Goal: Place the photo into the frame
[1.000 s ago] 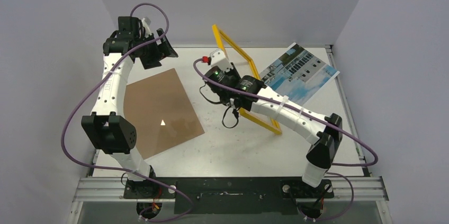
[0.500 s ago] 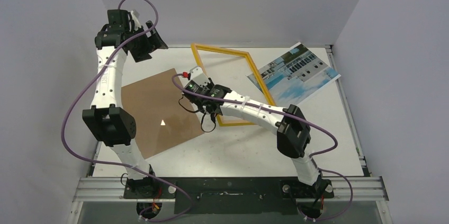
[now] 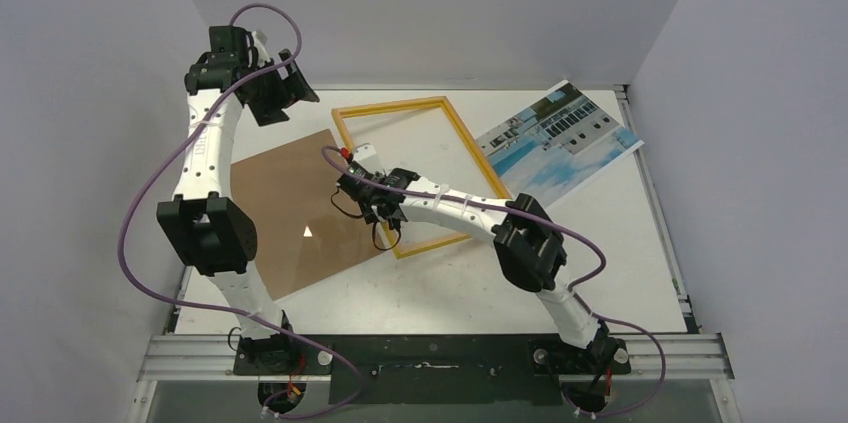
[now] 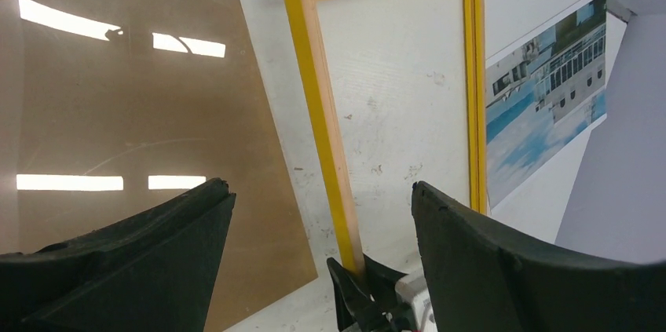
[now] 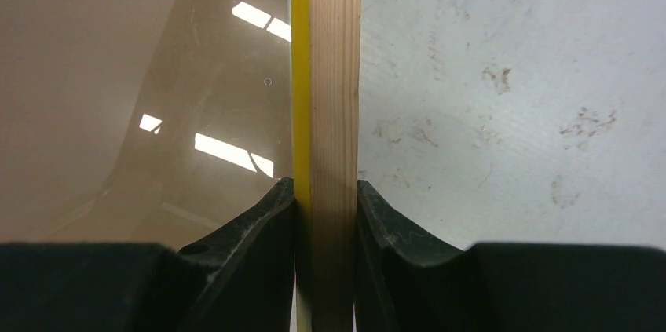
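The frame [image 3: 392, 105] lies about flat in the middle of the table, light-wood side up with yellow edges. My right gripper [image 3: 364, 181] is shut on the frame's left bar [image 5: 334, 73], one finger on each side of the bar [image 5: 327, 187]. The photo [image 3: 560, 138] of a white building and blue sky lies flat at the back right, partly under the frame's right corner. My left gripper [image 3: 288, 93] hangs open above the back left with nothing in it. In the left wrist view the left gripper [image 4: 320, 188] looks down on the frame [image 4: 326, 112] and photo [image 4: 542, 104].
A plain brown backing board [image 3: 290, 208] lies flat on the left of the white table [image 3: 450, 278], its right edge beside the frame's left bar. Grey walls close in the back and both sides. The right arm stretches across the table's middle.
The right arm has swung the frame leftward and tipped it from standing on edge down to about flat. The left gripper has shifted a little at the back left and stays open.
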`<action>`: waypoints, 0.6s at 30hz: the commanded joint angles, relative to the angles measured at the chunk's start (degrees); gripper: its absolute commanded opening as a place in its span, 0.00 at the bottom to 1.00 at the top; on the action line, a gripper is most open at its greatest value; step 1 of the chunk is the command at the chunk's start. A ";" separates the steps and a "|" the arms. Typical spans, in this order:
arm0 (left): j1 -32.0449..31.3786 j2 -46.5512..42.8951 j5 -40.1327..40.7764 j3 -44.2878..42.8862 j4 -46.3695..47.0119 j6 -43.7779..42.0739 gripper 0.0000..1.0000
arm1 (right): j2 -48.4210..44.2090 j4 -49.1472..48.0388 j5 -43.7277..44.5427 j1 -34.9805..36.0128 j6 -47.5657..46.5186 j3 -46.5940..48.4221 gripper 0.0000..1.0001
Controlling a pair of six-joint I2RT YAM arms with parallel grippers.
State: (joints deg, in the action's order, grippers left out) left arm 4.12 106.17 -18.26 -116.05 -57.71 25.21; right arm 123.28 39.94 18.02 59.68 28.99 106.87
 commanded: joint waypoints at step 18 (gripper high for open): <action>0.32 -0.95 -3.70 9.67 5.01 1.80 0.82 | 6.34 -6.56 -12.20 0.14 7.98 2.65 0.22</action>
State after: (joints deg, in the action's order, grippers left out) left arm 4.19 106.21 -19.88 -106.41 -55.70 26.61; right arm 129.23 36.73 8.43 59.68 35.38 106.41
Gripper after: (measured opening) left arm 0.818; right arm 0.265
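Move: The right hand still grips the frame's left bar near its near end; the brown backing board's middle lies about 18 cm to its left, 3 cm ahead and 9 cm down. The frame's middle is roughly 13 cm ahead and 10 cm right, and the photo some 22 cm ahead and 46 cm right. From the left hand, the board's middle is about 11 cm back, 5 cm left and 26 cm below. Right hand, still gripping the frame, lowers it about 5 cm, then shifts left towards the board, tilting 10 degrees. ##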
